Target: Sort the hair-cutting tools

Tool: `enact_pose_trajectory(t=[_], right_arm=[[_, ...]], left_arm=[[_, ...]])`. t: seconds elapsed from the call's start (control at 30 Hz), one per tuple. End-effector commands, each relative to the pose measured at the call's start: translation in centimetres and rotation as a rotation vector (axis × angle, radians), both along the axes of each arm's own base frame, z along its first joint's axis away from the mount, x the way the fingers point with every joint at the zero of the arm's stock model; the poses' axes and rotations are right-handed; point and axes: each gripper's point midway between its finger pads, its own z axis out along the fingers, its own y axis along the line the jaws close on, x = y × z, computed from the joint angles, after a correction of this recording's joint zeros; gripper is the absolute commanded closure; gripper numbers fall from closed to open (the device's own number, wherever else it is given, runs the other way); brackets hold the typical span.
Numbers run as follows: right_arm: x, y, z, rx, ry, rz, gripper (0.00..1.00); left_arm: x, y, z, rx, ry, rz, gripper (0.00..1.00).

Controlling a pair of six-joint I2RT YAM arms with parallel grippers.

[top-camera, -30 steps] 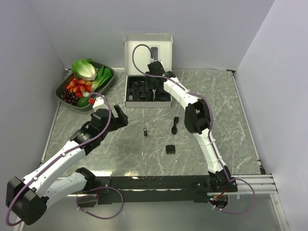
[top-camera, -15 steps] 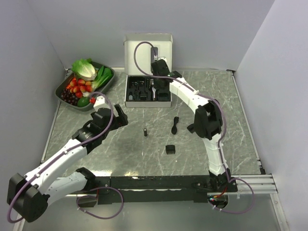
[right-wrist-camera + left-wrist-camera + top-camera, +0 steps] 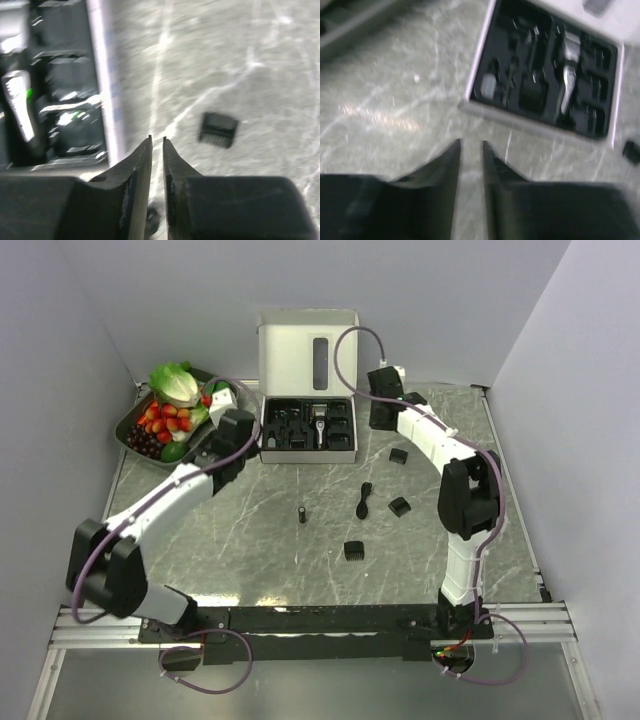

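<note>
The silver-and-black hair clipper (image 3: 318,429) lies in the black insert of the open white box (image 3: 352,453); it also shows as clipper (image 3: 568,75) and clipper (image 3: 19,102). Three black comb guards lie on the table: guard (image 3: 398,455), guard (image 3: 400,506), guard (image 3: 354,550). One of them appears as guard (image 3: 218,129). A bundled black cable and a short cylinder (image 3: 301,512) lie between them. My left gripper (image 3: 243,428) (image 3: 471,142) hovers left of the box, narrowly open and empty. My right gripper (image 3: 380,418) (image 3: 157,137) hangs right of the box, closed to a slit, holding nothing.
A grey tray of vegetables and fruit (image 3: 131,422) stands at the back left, close behind my left wrist. The box lid (image 3: 290,350) stands upright against the back wall. Side walls close in the table left and right.
My left arm swung from the table's left middle up to the box's left side and its jaws narrowed. My right gripper left the box, moved right, and closed to a slit.
</note>
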Motion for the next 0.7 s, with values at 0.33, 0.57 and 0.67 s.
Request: enact_pose_trajectory(t=[0.33, 0.57, 0.67], right_arm=[[4.8, -1.9, -2.2, 0.143, -0.018, -0.024, 1.0], [6.2, -0.1, -4.8, 0.258, 0.007, 0.033, 1.0], [6.2, 0.1, -6.2, 0.288, 0.033, 0.038, 1.0]], left_arm=[[12.9, 4.3, -7.2, -0.058, 0.129, 0.045, 0.99], [16.7, 3.8, -13.1, -0.082, 0.212, -0.016, 0.99], [17.2, 3.7, -14.5, -0.122, 0.222, -0.043, 0.99]])
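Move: The open box is what both hands are making for: its middle lies about 20 cm ahead of the left hand, 12 cm to its right and 16 cm below. The vegetable basin sits about 19 cm to that hand's left, also 20 cm ahead and some 15 cm down. From the right hand the box's middle is about 8 cm ahead, 16 cm left and 11 cm below; a small comb lies 3 cm ahead, 5 cm right and 13 cm down. Neither hand is seen to touch anything yet; both come down outside the box's two side walls, their partly open fingers closing empty. The left swings forward about 15 cm, with a slight drift left, and sinks as far into the gap between basin and box, fingers tipping 15 degrees further down. The right first eases 3 cm away from the box, then drops some 7 cm while edging forward past the small comb, its left side rolling up a little. ##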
